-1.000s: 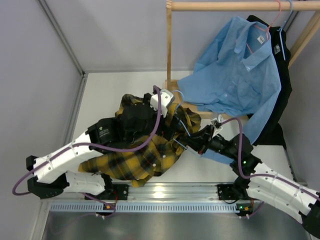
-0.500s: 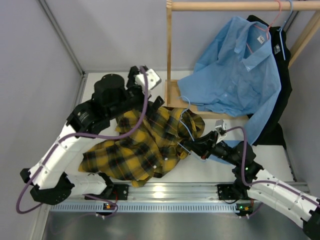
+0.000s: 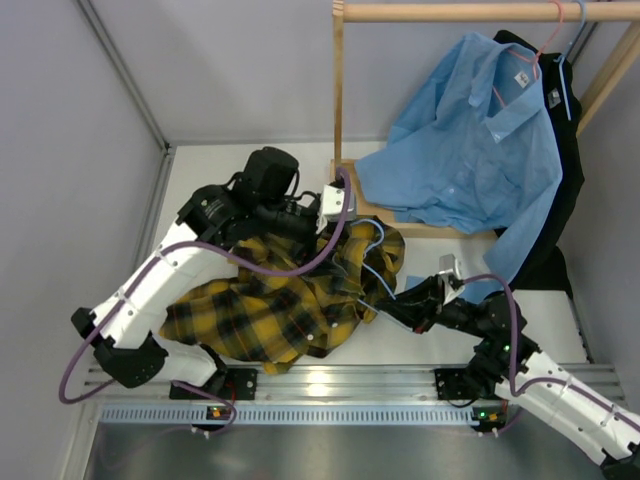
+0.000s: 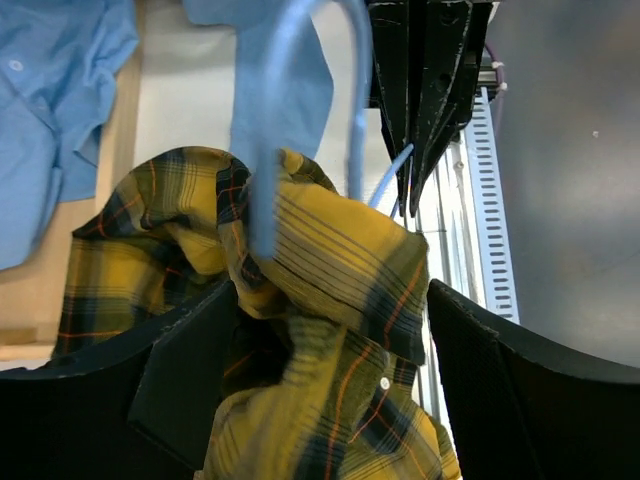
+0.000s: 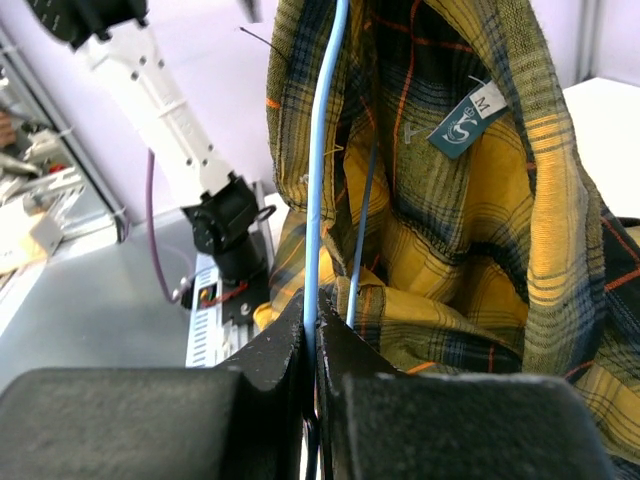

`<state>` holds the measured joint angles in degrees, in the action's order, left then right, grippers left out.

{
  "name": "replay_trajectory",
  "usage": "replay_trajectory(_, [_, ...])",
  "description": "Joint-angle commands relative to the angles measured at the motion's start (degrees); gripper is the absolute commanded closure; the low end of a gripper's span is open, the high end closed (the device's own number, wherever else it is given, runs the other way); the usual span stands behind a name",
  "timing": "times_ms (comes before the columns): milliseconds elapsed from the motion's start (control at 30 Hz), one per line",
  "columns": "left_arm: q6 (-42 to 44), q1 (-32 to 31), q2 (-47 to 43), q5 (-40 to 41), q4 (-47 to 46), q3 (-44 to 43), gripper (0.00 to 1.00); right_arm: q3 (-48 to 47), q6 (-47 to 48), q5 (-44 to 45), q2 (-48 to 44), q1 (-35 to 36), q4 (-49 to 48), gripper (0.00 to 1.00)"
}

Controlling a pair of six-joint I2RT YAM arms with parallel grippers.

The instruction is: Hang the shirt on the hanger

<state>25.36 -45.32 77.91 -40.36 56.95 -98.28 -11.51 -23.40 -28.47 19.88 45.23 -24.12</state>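
The yellow-and-black plaid shirt [image 3: 285, 305] lies bunched on the white table, its collar end raised toward the pale-blue hanger [image 3: 376, 252]. The hanger's wire runs inside the shirt's neck [image 5: 325, 150], past a small label [image 5: 465, 122]. My right gripper [image 5: 316, 325] is shut on that wire and sits at the shirt's right edge [image 3: 393, 302]. My left gripper [image 4: 332, 295] hovers over the collar area [image 3: 338, 222], jaws wide apart, with a raised fold of the shirt [image 4: 330, 260] between the fingers [image 4: 190, 370]. The hanger's hook [image 4: 352, 100] shows blurred in front of that fold.
A wooden clothes rack [image 3: 338, 100] stands at the back, with a light-blue shirt [image 3: 470, 150] on a pink hanger and a black garment [image 3: 572, 180] behind it. Its wooden base [image 3: 352, 195] lies close to my left gripper. A metal rail [image 3: 300, 385] runs along the near edge.
My left gripper turned while staying over the shirt's collar beside the hanger, and its jaws narrowed slightly. The right gripper kept its hold on the hanger wire.
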Motion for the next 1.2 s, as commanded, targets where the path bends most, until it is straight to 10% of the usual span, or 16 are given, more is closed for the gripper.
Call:
replay_trajectory(0, [0.56,0.85,3.03,-5.86,2.46,-2.53,0.20,-1.32,3.27,-4.57,-1.42,1.08,0.20,1.00])
replay_trajectory(367, [2.67,1.20,1.28,-11.41,3.43,2.48,0.56,-2.90,6.96,-4.84,-3.88,1.00,4.61,1.00])
replay_trajectory(900, [2.94,1.20,-2.14,-10.44,3.43,7.13,0.60,-9.05,11.26,-8.27,-1.60,1.00,6.88,1.00])
replay_trajectory(1167, [3.38,1.20,-5.49,-10.53,3.52,7.84,1.00,-12.92,13.99,-8.71,-0.29,1.00,9.62,1.00])
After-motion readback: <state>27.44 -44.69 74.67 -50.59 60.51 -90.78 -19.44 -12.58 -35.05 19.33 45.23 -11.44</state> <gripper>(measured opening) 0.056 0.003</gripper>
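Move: The shirt's neck edge, the fold that the open left fingers will shut on, lies some 4 cm back, 2 cm right and 4 cm below the left hand. The hanger's blue hook stands about 4 cm ahead, 6 cm right and 3 cm above that hand. From the right hand, which already holds the hanger by one arm, the neck edge is roughly 5 cm ahead, 12 cm left and 4 cm above. The shirt's neck edge, beside the hanger's neck, is pinched by the left hand: it sinks about 3 cm, draws back some 4 cm with a small tilt, closes from wide open to nearly shut, then lifts slightly. The right hand keeps its grip on the hanger, easing back 1.5 cm, dipping then rising as much again while turning some 10 degrees. ##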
